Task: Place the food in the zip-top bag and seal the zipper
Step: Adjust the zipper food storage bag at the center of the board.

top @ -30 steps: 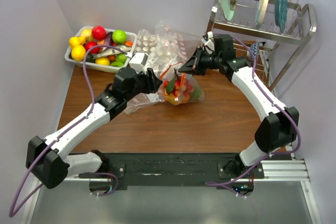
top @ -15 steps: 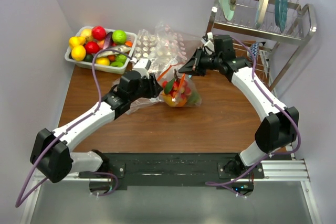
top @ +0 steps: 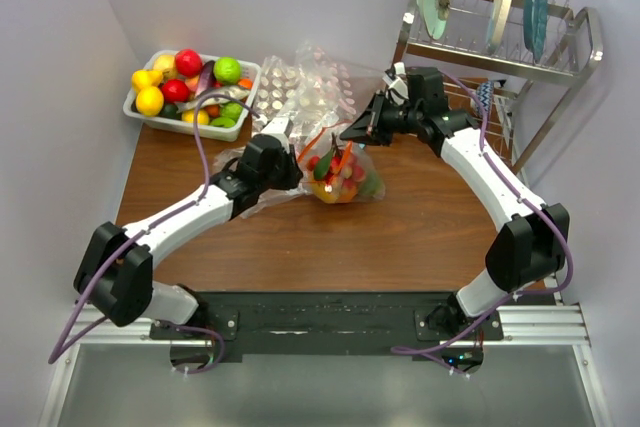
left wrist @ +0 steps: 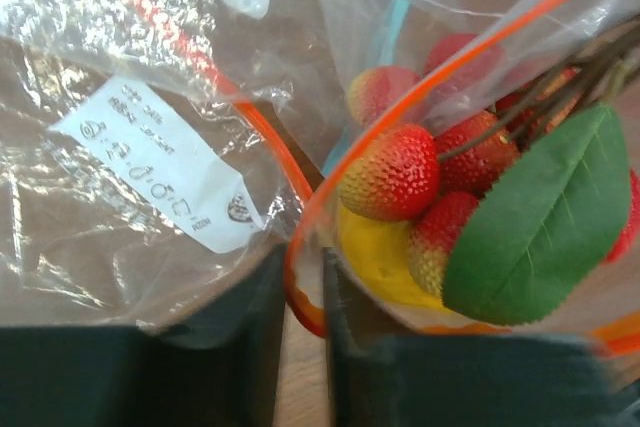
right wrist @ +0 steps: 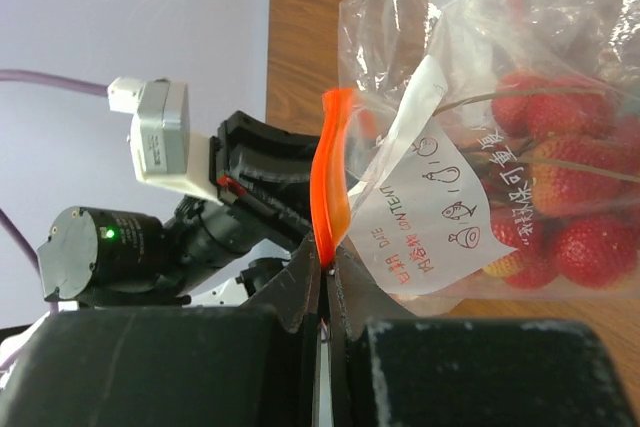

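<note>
The zip-top bag stands mid-table, clear, holding the food: red strawberry-like fruits on stems, a green leaf and something yellow. Its orange-red zipper curves down to my left gripper, whose jaws stand slightly apart around the strip's left end, wood showing in the gap. From above, the left gripper sits at the bag's left edge. My right gripper is shut on the zipper, pinching the strip's right end and holding it up. From above, the right gripper is at the bag's upper right.
A white bin of toy fruits stands at the back left. Several empty clear bags are piled behind, and one labelled bag lies under my left gripper. A dish rack with plates fills the back right.
My left arm has lowered at the bag's left edge and its jaws have narrowed around the zipper. The right gripper has stayed shut on the strip.
</note>
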Robot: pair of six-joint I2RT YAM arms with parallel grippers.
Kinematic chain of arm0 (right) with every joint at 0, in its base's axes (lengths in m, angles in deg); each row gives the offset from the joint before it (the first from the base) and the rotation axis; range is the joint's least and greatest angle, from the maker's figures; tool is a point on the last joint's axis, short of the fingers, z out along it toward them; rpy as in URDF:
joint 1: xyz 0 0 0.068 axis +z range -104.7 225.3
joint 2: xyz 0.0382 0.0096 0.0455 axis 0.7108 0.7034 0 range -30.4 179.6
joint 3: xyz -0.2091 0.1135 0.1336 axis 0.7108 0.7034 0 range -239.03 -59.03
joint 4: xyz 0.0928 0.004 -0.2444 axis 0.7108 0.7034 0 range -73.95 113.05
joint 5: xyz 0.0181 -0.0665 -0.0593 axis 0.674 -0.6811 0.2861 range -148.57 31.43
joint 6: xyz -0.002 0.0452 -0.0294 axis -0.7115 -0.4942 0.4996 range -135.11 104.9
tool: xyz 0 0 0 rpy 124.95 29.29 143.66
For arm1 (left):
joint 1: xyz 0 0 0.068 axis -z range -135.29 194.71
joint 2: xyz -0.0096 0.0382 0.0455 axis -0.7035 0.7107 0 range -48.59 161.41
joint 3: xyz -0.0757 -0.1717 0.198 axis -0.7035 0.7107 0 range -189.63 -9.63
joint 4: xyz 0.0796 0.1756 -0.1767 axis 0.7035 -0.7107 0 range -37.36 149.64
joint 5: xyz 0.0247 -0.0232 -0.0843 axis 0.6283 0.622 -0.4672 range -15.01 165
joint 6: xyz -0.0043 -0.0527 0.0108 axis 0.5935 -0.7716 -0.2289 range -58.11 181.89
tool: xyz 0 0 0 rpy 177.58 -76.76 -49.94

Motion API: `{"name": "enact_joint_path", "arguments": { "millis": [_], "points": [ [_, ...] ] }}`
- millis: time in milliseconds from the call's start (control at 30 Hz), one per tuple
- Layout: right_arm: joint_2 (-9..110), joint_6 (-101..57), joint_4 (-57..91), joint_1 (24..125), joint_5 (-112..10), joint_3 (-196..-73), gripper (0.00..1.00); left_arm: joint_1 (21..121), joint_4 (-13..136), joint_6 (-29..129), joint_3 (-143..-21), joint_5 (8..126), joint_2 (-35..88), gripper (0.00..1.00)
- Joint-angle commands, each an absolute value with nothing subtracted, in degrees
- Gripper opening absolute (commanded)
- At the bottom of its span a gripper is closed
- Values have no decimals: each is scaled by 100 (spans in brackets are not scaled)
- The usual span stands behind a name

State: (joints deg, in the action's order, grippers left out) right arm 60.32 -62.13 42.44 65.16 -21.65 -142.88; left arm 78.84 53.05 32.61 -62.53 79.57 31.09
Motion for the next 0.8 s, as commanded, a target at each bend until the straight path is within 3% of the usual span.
{"name": "enact_joint_path", "arguments": {
  "millis": [0,300,567,667,767],
  "points": [
    [5714,-6099,4206,6516,-2130,-14349,0,7846,5445,3244,-6377,8045,3069,3],
    [6153,-4432,6024,6525,-3096,-15157,0,7846,4725,3525,-7516,7957,2709,0],
    [6435,-3585,7229,6517,-5275,-15896,0,7863,4215,3351,-9671,6701,3155,0],
    [6532,-3567,7291,6525,-5287,-15966,0,7872,4250,3236,-10147,6191,3367,0],
    [6436,-3646,7440,6525,-5032,-16378,0,7864,4267,3288,-9850,6330,3394,0]
  ]
}}
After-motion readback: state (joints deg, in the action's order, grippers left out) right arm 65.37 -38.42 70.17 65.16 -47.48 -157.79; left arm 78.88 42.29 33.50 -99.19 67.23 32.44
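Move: The bag's orange zipper has its near left end right between the left fingertips, about 1 cm below the hand point. The end that the right hand holds is roughly 11 cm right, 2 cm ahead and 12 cm higher. The bagged fruit sits some 10 cm right, 5 cm ahead and 8 cm below; a flat clear bag is about 8 cm ahead, 9 cm left and 13 cm down. From the right hand, the left end lies about 11 cm left, 2 cm back and 12 cm down. The left fingers shut on the near left end of the orange zipper and, after a brief hold, lift it fast, about 25 cm up while veering right, the fingertips swinging up towards level. The right hand keeps its pinch on the other end and draws it about 8 cm right and a little down, its fingers tipping to point steeply down. ##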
